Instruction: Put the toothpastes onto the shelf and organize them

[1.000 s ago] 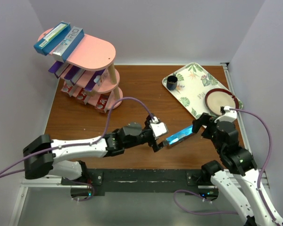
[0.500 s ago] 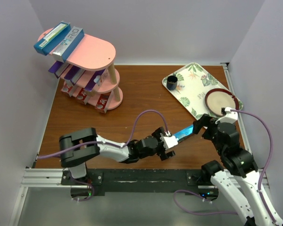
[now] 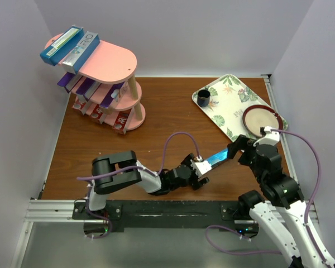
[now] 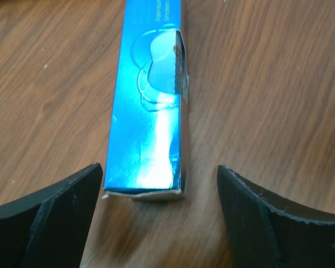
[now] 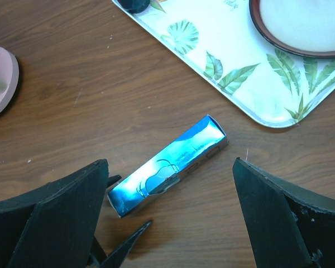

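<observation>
A glossy blue toothpaste carton point(image 3: 218, 158) point(image 4: 151, 111) point(image 5: 167, 164) lies flat on the wooden table, slanting toward the tray. My left gripper point(image 3: 204, 167) point(image 4: 159, 176) is open, and its fingers straddle the carton's near end. The left finger is close to the corner, with a gap on the right. My right gripper point(image 3: 240, 149) point(image 5: 170, 164) hangs open above the carton's far end and holds nothing. The pink shelf point(image 3: 114, 61) point(image 5: 0, 84) stands at the back left. It carries blue and silver toothpastes point(image 3: 72, 46) on top, purple ones point(image 3: 84, 86) in the middle and red ones point(image 3: 95, 111) at the bottom.
A leaf-patterned tray point(image 3: 229, 106) at the back right carries a dark cup point(image 3: 204, 99) and a brown-rimmed plate point(image 3: 262, 119). Walls close in on the left, back and right. The left arm's purple cable point(image 3: 176, 139) loops over the table.
My left arm has folded back toward its base while its gripper came down over the carton's near end, so its fingers now straddle it. The right arm and carton have hardly moved.
</observation>
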Controlling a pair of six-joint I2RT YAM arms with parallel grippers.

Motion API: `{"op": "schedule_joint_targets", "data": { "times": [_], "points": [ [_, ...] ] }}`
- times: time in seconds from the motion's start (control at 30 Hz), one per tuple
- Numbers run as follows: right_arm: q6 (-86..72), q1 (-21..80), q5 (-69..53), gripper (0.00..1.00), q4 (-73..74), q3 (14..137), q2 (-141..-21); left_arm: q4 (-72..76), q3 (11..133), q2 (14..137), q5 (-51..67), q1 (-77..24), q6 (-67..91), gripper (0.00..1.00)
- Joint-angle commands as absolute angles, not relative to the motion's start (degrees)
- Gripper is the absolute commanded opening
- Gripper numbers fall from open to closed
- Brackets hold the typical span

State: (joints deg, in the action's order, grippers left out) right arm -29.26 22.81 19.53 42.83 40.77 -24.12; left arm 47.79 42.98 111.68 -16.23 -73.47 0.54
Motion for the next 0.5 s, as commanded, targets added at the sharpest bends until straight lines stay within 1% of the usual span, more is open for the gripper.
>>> {"op": "schedule_joint_targets", "data": {
  "times": [0.0,0.07,0.23,0.33,0.37,0.43,0.47],
  "points": [
    [-28.5,22.6,18.7,0.98,40.4,40.3,-24.8,57.1,44.3,114.9,-16.8,-73.2,4.5,0.85],
    [-28.4,22.6,18.7,0.98,40.3,40.3,-24.8,58.6,44.2,116.0,-16.9,-73.1,4.7,0.77],
    [-28.3,22.6,18.5,0.98,40.3,40.3,-24.9,64.4,42.2,116.3,-16.6,-72.2,5.2,0.68],
    [-28.1,22.6,18.4,0.98,40.1,40.3,-25.0,68.1,40.3,115.5,-15.8,-71.7,5.5,0.59],
    [-28.2,22.6,18.4,0.98,40.1,40.2,-25.0,69.1,39.6,115.1,-15.6,-71.6,5.6,0.54],
    [-28.2,22.6,18.4,0.98,40.1,40.2,-25.1,71.3,38.2,114.2,-15.0,-71.5,5.7,0.47],
    [-28.1,22.6,18.3,0.98,39.9,40.2,-25.1,71.8,37.8,113.8,-14.9,-71.5,5.7,0.41]
  ]
}}
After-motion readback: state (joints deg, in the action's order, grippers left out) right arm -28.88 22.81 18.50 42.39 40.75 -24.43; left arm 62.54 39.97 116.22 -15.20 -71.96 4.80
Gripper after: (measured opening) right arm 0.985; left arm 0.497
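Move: The left hand is low at the near-left end of the blue toothpaste box, its open fingers straddling that end. The box's middle lies about 4 cm ahead, 7 cm to the right and 1 cm lower. The leafy tray's middle is some 24 cm ahead and 14 cm right, the round plate about 21 cm ahead and 22 cm right. From the idle right hand, the box's middle is roughly 3 cm ahead, 5 cm left and 19 cm below. The left fingers close from nearly wide open to about half, coming up against both long sides of the blue toothpaste box at its near-left end. The hand stays low, easing about 1 cm right along the box and then most of the way back, with just under 1 cm of forward drift, while the fingers tip up some 10 degrees towards level. ##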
